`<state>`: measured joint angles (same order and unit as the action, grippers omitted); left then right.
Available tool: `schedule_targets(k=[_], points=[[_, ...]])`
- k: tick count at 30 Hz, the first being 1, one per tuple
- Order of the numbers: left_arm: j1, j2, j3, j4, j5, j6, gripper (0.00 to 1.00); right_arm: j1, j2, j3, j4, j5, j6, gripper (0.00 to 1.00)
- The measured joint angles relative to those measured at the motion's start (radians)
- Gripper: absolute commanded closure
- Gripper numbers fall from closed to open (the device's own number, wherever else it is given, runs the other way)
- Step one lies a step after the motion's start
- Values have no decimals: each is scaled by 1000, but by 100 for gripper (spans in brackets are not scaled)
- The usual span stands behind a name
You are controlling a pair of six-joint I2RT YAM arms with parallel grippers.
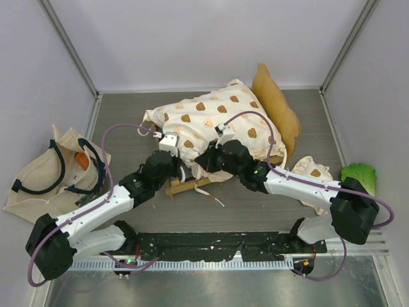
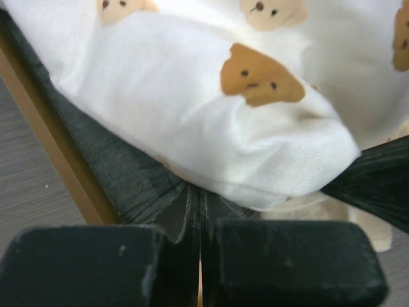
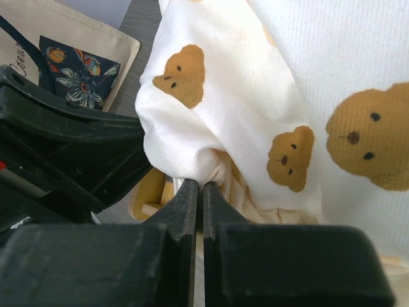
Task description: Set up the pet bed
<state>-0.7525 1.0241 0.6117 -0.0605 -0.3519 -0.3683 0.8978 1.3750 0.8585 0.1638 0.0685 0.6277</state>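
The pet bed stands mid-table, its light-wood headboard [image 1: 276, 102] at the far right. The cream bear-print cushion [image 1: 214, 118] lies bunched on it. My left gripper [image 1: 170, 144] is at the cushion's near left edge. In the left wrist view it [image 2: 199, 199] is shut, pinching the grey fabric base [image 2: 137, 176], which puckers into the jaws beside the wooden side rail [image 2: 48, 137], under the cushion [image 2: 192, 121]. My right gripper [image 1: 220, 135] is at the cushion's near edge. In the right wrist view it [image 3: 200, 187] is shut on a fold of the cushion [image 3: 255, 102].
A beige tote bag with black handles [image 1: 45, 173] lies at the left, also in the right wrist view [image 3: 73, 54]. A small bear-print pillow [image 1: 312, 171] and the green lettuce toy [image 1: 360, 174] lie at the right. My left arm [image 3: 64, 150] is close beside the right gripper.
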Motion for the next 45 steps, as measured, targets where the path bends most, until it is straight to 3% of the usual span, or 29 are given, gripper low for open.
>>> schedule_targets(k=[5, 15, 16, 18, 20, 21, 27, 35, 37, 38, 39, 43, 45], points=[[3, 61, 47, -11, 61, 9, 100, 0, 0, 0, 5, -3, 3, 93], [4, 103, -16, -33, 249, -74, 100, 6, 0, 0, 8, -24, 6, 93], [4, 98, -18, -42, 261, -82, 96, 11, 1, 0, 8, -28, 7, 93], [4, 80, -18, -72, 273, -107, 75, 18, 5, 0, 10, -29, 8, 93], [4, 62, -18, -99, 266, -126, 65, 27, 17, 0, 17, -29, 13, 93], [5, 52, -17, -119, 246, -143, 38, 32, 26, 0, 23, -29, 17, 92], [2, -10, 65, -280, 125, -174, 27, 54, 90, 2, 48, -23, 37, 92], [7, -110, 206, -428, 72, -181, 18, 68, 165, 72, 39, -14, 53, 91], [8, -143, 226, -458, 30, -195, 16, 77, 203, 122, 30, -5, 60, 81], [11, -153, 231, -470, 11, -201, 14, 83, 222, 148, 23, 0, 61, 63], [24, -160, 235, -491, -8, -211, 14, 89, 254, 192, -2, 8, 64, 54], [132, -151, 237, -580, 19, -261, 15, 105, 377, 387, -150, 18, 72, 35], [232, -140, 237, -620, 49, -291, 14, 115, 366, 402, -227, 13, 82, 28]])
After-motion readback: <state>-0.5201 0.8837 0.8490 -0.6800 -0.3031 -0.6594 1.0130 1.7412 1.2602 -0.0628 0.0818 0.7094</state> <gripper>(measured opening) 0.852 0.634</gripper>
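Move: The bear-print cover's near-left corner, with its ties, is in the right hand's closed fingers. The bed frame's near-left corner lies about 13 cm left of that hand, 8 cm back and 10 cm below; the loose tie end is 8 cm right, 13 cm back and 14 cm below. From the left hand, that frame corner is about 5 cm left, 7 cm back and 8 cm below. The cover's corner, still pinched by the right hand, is drawn about 9 cm left towards the frame's near-left corner and some 3 cm down; then the right fingers open around it. The left hand, shut at the tie, first pulls back, down and right, opens wide, rises, then swings about 8 cm left towards the left rail, yawing counter-clockwise. ##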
